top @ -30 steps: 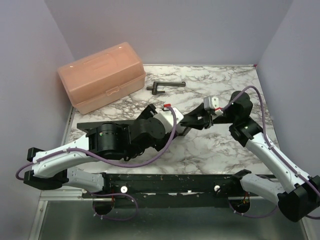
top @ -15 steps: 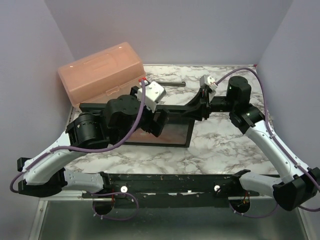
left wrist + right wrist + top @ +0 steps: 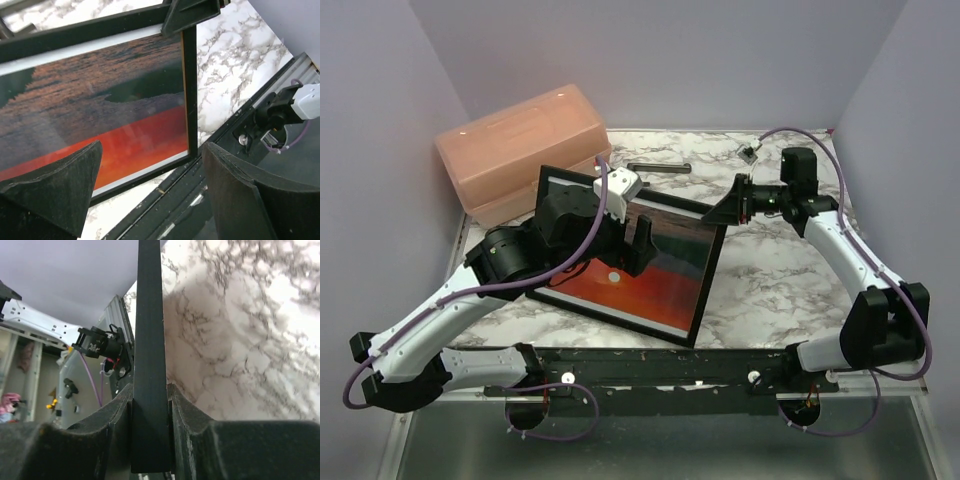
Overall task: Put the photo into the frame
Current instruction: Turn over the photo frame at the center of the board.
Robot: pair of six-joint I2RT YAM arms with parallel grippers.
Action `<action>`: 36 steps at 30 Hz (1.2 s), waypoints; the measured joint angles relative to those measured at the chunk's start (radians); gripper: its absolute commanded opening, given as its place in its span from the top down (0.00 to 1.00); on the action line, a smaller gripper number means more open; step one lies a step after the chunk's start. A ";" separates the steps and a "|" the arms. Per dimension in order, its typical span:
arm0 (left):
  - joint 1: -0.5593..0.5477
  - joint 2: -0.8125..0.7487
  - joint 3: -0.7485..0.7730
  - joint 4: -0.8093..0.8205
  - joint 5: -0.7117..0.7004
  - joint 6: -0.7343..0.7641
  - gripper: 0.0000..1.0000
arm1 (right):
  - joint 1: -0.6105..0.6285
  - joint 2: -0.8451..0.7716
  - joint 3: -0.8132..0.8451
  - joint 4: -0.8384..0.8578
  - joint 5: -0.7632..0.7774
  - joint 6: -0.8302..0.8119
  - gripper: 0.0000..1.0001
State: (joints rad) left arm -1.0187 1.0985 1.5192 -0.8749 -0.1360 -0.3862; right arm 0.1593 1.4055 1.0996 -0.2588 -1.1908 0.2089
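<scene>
The frame (image 3: 711, 272) is a large black-edged rectangle tilted up over the table's middle, its pane facing up. The photo (image 3: 655, 285) shows through the pane: red-orange sky and dark sea. My right gripper (image 3: 730, 208) is shut on the frame's far right corner; in the right wrist view the black edge (image 3: 150, 315) runs straight up from between the right gripper (image 3: 150, 387) fingers. My left gripper (image 3: 625, 250) hovers open above the pane. In the left wrist view the left gripper (image 3: 150, 150) stands wide, with nothing in it, over the photo (image 3: 125, 100) and the frame's corner (image 3: 189, 90).
An orange plastic box (image 3: 525, 150) stands at the back left, close behind the frame. A black handle-shaped tool (image 3: 660, 168) lies at the back, partly hidden. The marble table (image 3: 780, 290) shows bare on the right. The black base rail (image 3: 670, 365) runs along the near edge.
The frame has swung down from standing steeply upright, and the photo now shows. The right gripper carried its corner back and right. The left gripper opened wider and stayed about where it was.
</scene>
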 measured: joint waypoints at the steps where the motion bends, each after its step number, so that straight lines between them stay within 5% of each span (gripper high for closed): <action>1: 0.006 0.000 -0.016 0.003 0.013 -0.009 0.17 | -0.004 0.000 -0.006 -0.003 0.002 0.003 0.99; 13: 0.066 -0.024 -0.261 0.109 0.164 -0.147 0.17 | -0.063 0.120 -0.125 -0.032 0.210 0.124 0.80; 23: 0.171 -0.137 -0.557 0.192 0.238 -0.306 0.18 | -0.077 0.163 -0.203 0.014 0.422 0.150 0.42; 30: 0.188 -0.178 -0.677 0.209 0.250 -0.390 0.18 | -0.087 0.228 -0.244 0.034 0.622 0.101 0.30; 36: 0.195 -0.199 -0.735 0.220 0.251 -0.430 0.18 | -0.089 0.230 -0.246 0.064 0.717 0.078 0.10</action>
State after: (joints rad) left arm -0.8238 0.8993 0.7845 -0.6544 0.1154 -0.8162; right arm 0.0704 1.6360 0.8532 -0.1947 -0.4736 0.2871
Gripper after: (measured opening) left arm 0.826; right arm 0.849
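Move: The right fingers still hold the far right corner of the raised photo frame. Its flat resting place at the board's centre has its middle about 8 cm left, 2 back and 24 below that hand. The black handle lies some 20 cm ahead and 7 left, the pink box 21 ahead and 31 left, both well below. From the open left hand, the resting place is about 9 cm ahead, 2 left and 34 below. Right hand lowers the frame about 20 cm, shifting right, and opens at its corner; open left hand also sinks. ##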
